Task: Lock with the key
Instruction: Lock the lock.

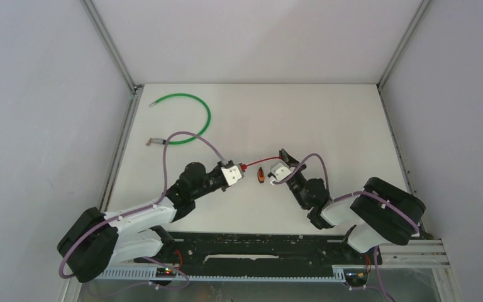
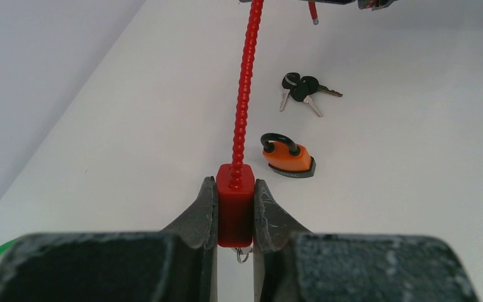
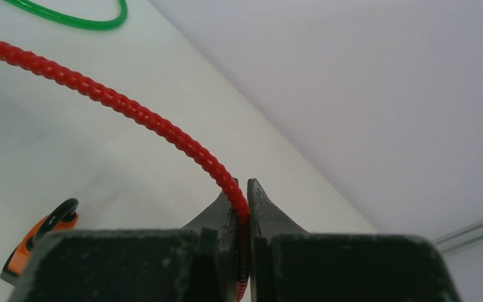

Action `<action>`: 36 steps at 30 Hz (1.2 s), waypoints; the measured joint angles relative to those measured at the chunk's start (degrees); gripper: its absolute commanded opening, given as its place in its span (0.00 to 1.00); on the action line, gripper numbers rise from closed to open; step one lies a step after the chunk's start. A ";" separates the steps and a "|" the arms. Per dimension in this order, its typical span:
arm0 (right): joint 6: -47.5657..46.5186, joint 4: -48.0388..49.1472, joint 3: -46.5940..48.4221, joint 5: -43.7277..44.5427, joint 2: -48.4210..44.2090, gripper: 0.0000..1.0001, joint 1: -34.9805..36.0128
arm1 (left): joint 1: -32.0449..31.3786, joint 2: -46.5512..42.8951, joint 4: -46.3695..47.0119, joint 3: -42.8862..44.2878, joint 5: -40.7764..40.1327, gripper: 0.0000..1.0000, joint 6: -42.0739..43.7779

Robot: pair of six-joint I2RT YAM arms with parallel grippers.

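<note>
My left gripper [image 2: 235, 185] is shut on the red lock body [image 2: 235, 207], which is held off the table. A small metal ring [image 2: 243, 255] hangs under the body. The red beaded cable [image 2: 243, 94] runs from the body across to my right gripper [image 3: 242, 189], which is shut on the cable [image 3: 132, 113] near its other end. In the top view both grippers [image 1: 239, 170] [image 1: 281, 165] meet at the table's middle, with the cable [image 1: 261, 160] arched between them. A bunch of black-headed keys [image 2: 302, 88] lies on the table beyond an orange padlock [image 2: 287, 155].
The orange padlock [image 1: 261, 175] lies on the white table [image 1: 327, 126] just under the two grippers and shows at the lower left of the right wrist view [image 3: 38, 236]. A green cable loop [image 1: 188, 119] lies at the far left. Grey walls enclose the table.
</note>
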 measured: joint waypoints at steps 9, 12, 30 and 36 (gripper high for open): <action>10.93 -1.16 -0.79 -5.57 -5.05 0.01 -2.73 | -0.04 0.87 0.55 1.92 1.79 0.00 0.02; 17.94 -1.42 -2.05 -10.16 -9.07 0.00 -5.18 | -0.22 2.34 0.74 4.09 3.61 0.00 0.31; 45.24 -2.51 -2.36 -15.61 -15.61 0.00 -7.67 | -1.07 9.75 -5.51 12.66 13.55 0.00 2.40; 47.74 -4.09 0.66 -12.09 -15.63 0.00 -4.02 | -1.20 9.97 -4.17 12.66 13.55 0.00 2.25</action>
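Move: The left hand holds the red lock; the pinched end of its cable, in the right hand, lies about 13 cm right, 3 cm ahead and 2 cm above. The orange padlock is some 7 cm right of the left hand and 1 cm ahead, the keys 16 cm right and 1 cm ahead, both on the table roughly 13 cm below. From the right hand, the red lock is 13 cm left, 3 cm back, 2 cm below. Right hand lifts the pinched cable about 8 cm, rolling left-side-up, as left brings the lock 6 cm right. ##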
